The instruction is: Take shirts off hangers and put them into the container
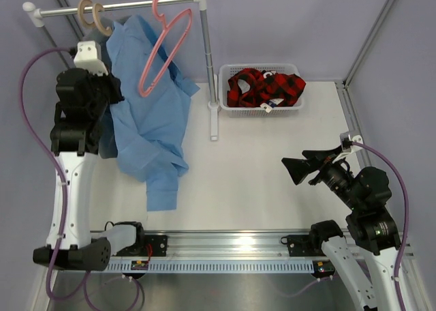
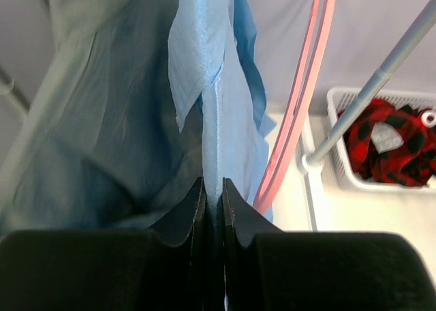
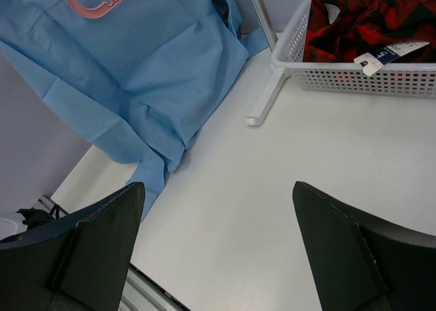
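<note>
A light blue shirt [image 1: 146, 120] hangs from the rack's rail and trails onto the table. My left gripper [image 2: 213, 188] is shut on a fold of it, close by its upper left edge [image 1: 107, 71]. A pink hanger [image 1: 163, 45] hangs bare on the rail in front of the shirt, and two tan hanger hooks [image 1: 92, 14] sit further left. A red-and-black plaid shirt [image 1: 267, 86] lies in the white mesh container [image 1: 226, 105] at the back. At the right, my right gripper [image 1: 300, 168] is open over bare table [image 3: 218, 236].
The rack's upright post [image 1: 206, 52] and white foot [image 1: 214, 123] stand between the blue shirt and the container. Greyer fabric [image 2: 82, 86] hangs left of the pinched fold; I cannot tell whether it is a separate shirt. A metal rail [image 1: 225, 246] runs along the near edge.
</note>
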You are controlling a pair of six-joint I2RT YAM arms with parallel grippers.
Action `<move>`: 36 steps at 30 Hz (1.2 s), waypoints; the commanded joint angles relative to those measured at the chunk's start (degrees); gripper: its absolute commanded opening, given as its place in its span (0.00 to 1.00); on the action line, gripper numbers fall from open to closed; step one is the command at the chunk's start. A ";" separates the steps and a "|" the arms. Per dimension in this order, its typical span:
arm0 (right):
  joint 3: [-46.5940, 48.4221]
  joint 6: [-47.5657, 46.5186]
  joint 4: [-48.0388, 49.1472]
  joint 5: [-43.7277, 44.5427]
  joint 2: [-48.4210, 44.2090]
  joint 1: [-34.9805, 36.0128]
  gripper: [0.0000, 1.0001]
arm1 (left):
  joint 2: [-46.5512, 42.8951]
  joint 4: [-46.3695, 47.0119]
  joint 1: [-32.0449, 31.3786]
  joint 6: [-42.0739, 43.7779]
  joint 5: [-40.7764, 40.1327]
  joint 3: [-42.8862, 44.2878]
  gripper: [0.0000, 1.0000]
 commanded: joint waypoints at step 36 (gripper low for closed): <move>-0.22 -1.53 0.39 2.83 1.86 0.24 0.99 | -40.01 -22.20 -3.60 4.39 25.93 -25.24 0.00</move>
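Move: The left hand already pinches a fold of the blue shirt. The beige hook of that shirt's hanger is on the rail, about 12 cm ahead, 4 cm left and 20 cm above. The pink hanger is some 12 cm right, 10 ahead and slightly higher; the grey shirt is about 8 cm left and 10 ahead, slightly lower. Open table lies about 19 cm back, 30 right and 42 below; from the right hand, roughly 25 cm left, level and 32 below. Keeping its pinch on the blue shirt, the left hand draws it away from the rail, back about 20 cm and down some 13 cm towards the open table, quickly at first and then easing off. It drifts about 5 cm right, mostly late, while the wrist tips down slightly and finally swings clockwise, some 20 degrees in all. ##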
